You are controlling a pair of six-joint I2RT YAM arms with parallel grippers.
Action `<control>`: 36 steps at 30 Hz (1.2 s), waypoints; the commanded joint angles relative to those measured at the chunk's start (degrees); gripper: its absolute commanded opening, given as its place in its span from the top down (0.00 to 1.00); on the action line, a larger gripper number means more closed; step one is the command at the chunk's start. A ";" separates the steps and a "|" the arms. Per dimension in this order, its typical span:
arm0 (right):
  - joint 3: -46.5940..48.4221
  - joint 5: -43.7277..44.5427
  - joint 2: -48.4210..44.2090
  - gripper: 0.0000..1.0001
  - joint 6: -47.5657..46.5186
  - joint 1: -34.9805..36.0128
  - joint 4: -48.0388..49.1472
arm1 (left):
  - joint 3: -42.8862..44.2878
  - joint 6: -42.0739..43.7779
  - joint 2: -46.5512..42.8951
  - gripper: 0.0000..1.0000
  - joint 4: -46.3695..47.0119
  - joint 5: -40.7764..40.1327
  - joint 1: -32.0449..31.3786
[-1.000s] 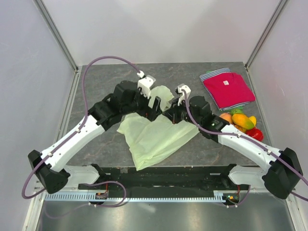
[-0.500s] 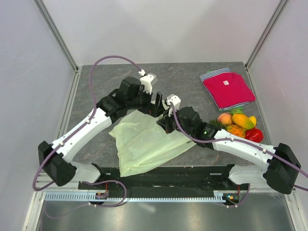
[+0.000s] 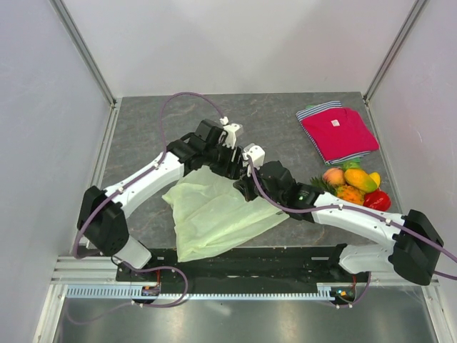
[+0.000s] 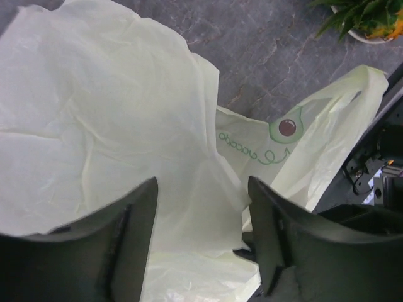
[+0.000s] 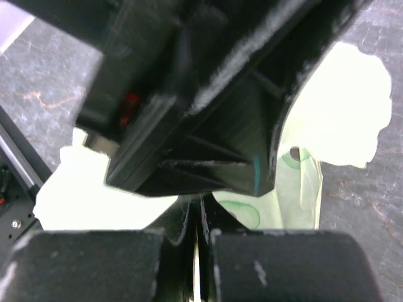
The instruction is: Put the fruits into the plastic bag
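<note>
The pale-green plastic bag [image 3: 214,214] hangs crumpled from my right gripper over the table's near middle. My right gripper [image 3: 243,189] is at the bag's upper right edge. In the right wrist view it [image 5: 198,234] is shut with a thin pale strip of the bag pinched between the pads. My left gripper [image 3: 232,163] hovers just behind it, open. In the left wrist view its jaws [image 4: 201,233] straddle the bag [image 4: 94,126] without gripping it. The fruits sit in a pile at the right: peach [image 3: 333,176], mango piece [image 3: 359,179], pineapple [image 3: 348,193] and red piece [image 3: 379,199].
A folded red shirt [image 3: 335,132] lies at the back right. The bag's loop handle with an avocado print [image 4: 286,129] lies toward the right arm. The pineapple's green crown [image 4: 352,16] shows at the top right of the left wrist view. White walls enclose the table.
The bag was dragged toward the front left. My left arm stretched right, and its gripper came down close beside the right gripper. The fruits have not moved.
</note>
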 commanded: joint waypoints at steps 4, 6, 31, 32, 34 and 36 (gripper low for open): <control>2.06 3.26 1.09 1.00 -1.68 0.03 3.41 | 0.49 0.47 3.59 0.72 -0.02 10.48 -0.67; 2.41 3.78 1.09 0.99 -1.86 0.12 2.70 | 0.48 0.38 3.77 0.87 0.33 11.28 -0.67; 19.55 -2.36 -13.93 0.08 -1.33 -13.68 -22.17 | -2.58 24.28 -24.26 0.99 12.89 14.26 3.01; 18.77 -2.80 -14.63 0.07 -1.33 -14.72 -22.78 | -3.11 24.46 -24.70 0.99 13.51 14.80 3.63; 17.71 -3.95 -15.69 0.06 -1.16 -15.44 -23.14 | -5.04 23.24 -26.11 0.98 15.09 16.29 5.56; 15.43 -6.05 -16.57 0.05 -0.63 -15.44 -23.14 | -6.45 22.18 -26.72 0.98 17.29 17.96 7.31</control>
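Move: My right hand already pinches the bag's rim. My left hand hovers over that edge with its fingers partly shut: the grip spot is about 2 cm back, 2 cm right and 2 cm below it. From my left hand, the bag's crumpled body spreads some 13 cm back, 3 cm left and 12 cm down. From my right hand, the fruit plate is about 36 cm right and 2 cm back, and the red cloth 33 cm right and 16 cm ahead, both roughly 15 cm lower. My left hand eases down, back and right by about 2 cm and shuts on the rim beside my right fingers, which then open and let go. Both rise: my left keeps its pinch, climbing nearly 20 cm and tipping its fingers up some 40 degrees, while my right, opening wide, goes up and off to the right, sinking a little at the end. ##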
